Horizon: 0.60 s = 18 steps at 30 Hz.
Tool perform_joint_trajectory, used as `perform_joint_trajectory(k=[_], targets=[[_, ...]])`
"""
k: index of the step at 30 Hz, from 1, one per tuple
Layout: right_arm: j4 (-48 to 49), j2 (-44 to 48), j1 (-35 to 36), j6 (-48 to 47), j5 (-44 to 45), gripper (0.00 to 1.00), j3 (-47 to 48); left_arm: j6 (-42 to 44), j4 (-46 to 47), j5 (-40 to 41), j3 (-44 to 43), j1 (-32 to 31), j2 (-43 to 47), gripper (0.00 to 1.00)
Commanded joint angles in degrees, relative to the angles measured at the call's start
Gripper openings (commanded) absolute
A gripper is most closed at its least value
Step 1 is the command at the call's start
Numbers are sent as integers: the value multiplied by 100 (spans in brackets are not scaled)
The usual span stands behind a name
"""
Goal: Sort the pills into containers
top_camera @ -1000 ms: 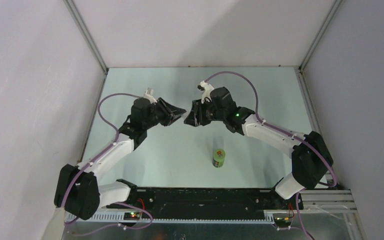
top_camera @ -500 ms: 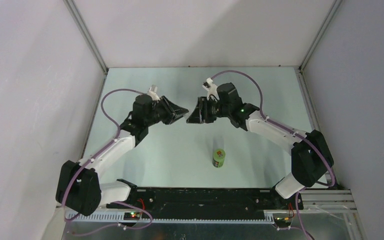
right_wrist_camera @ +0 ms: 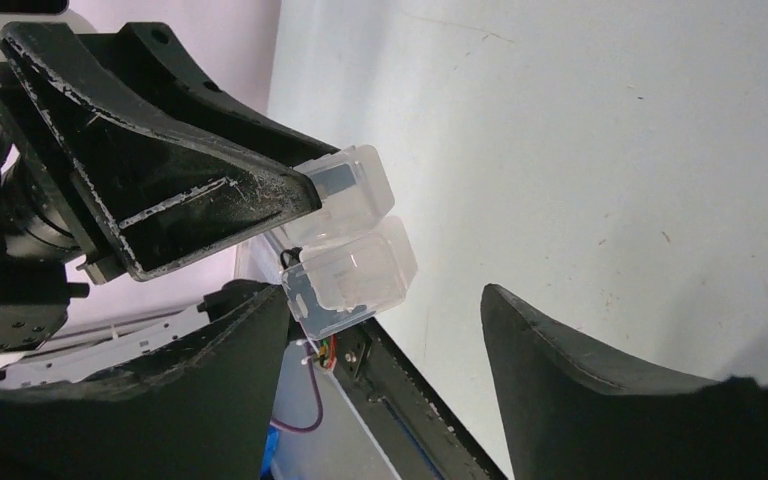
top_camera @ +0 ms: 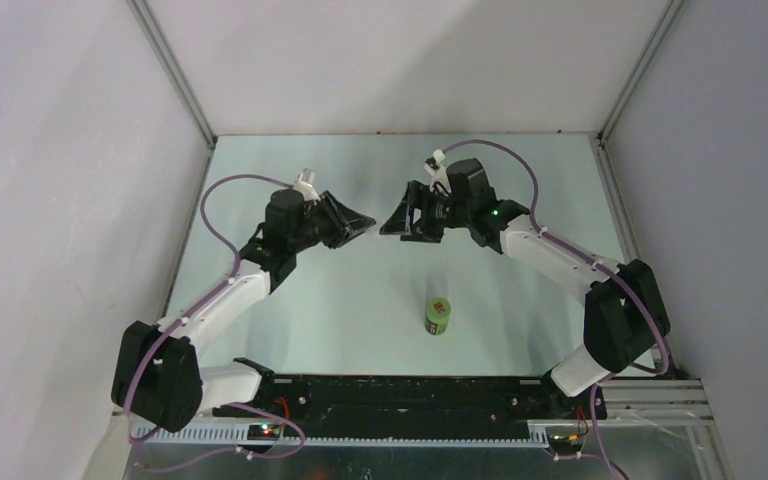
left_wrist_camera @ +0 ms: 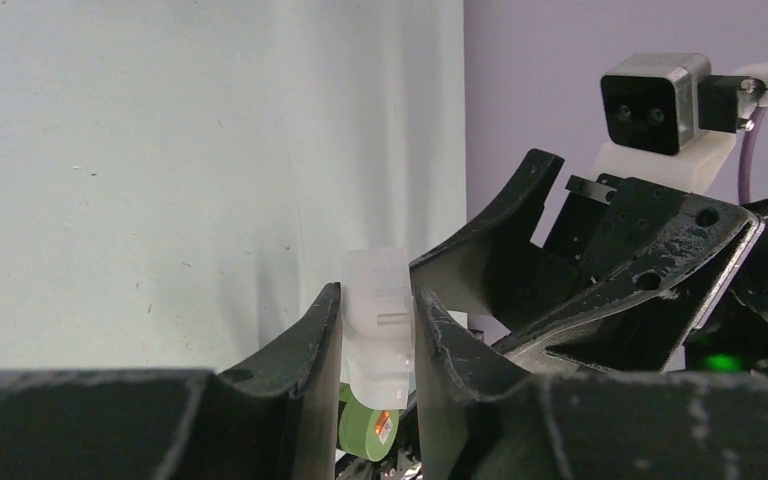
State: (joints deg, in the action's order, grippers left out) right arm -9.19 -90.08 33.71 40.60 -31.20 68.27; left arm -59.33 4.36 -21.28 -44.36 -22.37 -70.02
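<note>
My left gripper (top_camera: 368, 226) (left_wrist_camera: 377, 292) is shut on the containers (left_wrist_camera: 378, 320), a small clear plastic box of two joined compartments. It holds the box in the air above the table's middle. My right gripper (top_camera: 392, 215) (right_wrist_camera: 385, 295) is open and faces the left one closely. In the right wrist view the clear box (right_wrist_camera: 350, 250) sticks out from the left gripper's black fingers (right_wrist_camera: 210, 200), near my right gripper's left jaw and apart from the other jaw. No pills show in any view.
A green bottle with a red-orange label (top_camera: 438, 316) stands upright on the pale table (top_camera: 520, 180), in front of both grippers; it also shows under the box in the left wrist view (left_wrist_camera: 370, 428). White walls enclose the table on three sides.
My right arm has drawn back to the right and slightly farther away, its gripper still facing the left one. My left gripper shifted a little toward the back, then stayed still with the box.
</note>
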Motion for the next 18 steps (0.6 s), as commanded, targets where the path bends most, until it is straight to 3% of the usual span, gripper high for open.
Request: perform_joint_trajectory(k=[1, 9, 14, 18], targets=[[-515, 213, -67, 126, 676, 72, 225, 194, 154, -26, -112, 0, 253, 0], [-517, 340, -115, 58, 893, 64, 159, 232, 127, 10, -117, -2, 308, 0], [-632, 339, -115, 0, 1170, 44, 154, 311, 138, 10, -116, 3, 378, 0], [-782, 352, -79, -77, 1581, 38, 155, 358, 182, 11, -106, 4, 427, 0]])
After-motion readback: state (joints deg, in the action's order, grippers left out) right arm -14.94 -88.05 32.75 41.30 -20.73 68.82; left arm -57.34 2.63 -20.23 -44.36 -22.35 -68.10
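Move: The clear pill container is pinched in the left fingertips, its middle about 1 cm to the right of the left hand, 1 cm back and 1 cm lower. From the empty, open right hand it lies roughly 4 cm to the left, 1 cm ahead and 1 cm lower. The green-capped bottle stands on the table some 13 cm back from the right hand, 11 cm to its right and 16 cm below. The right hand backs away from the held container, going about 2.5 cm right and 2 cm forward at nearly constant height, with a slight dip at the very end, while its wrist turns some 10 degrees clockwise and its empty fingers draw together from wide open to less than half open. The left hand keeps its pinch on the container and all but stays in place, sinking under a centimetre and coming back up, so that the gap between the right fingertips and the container widens. ##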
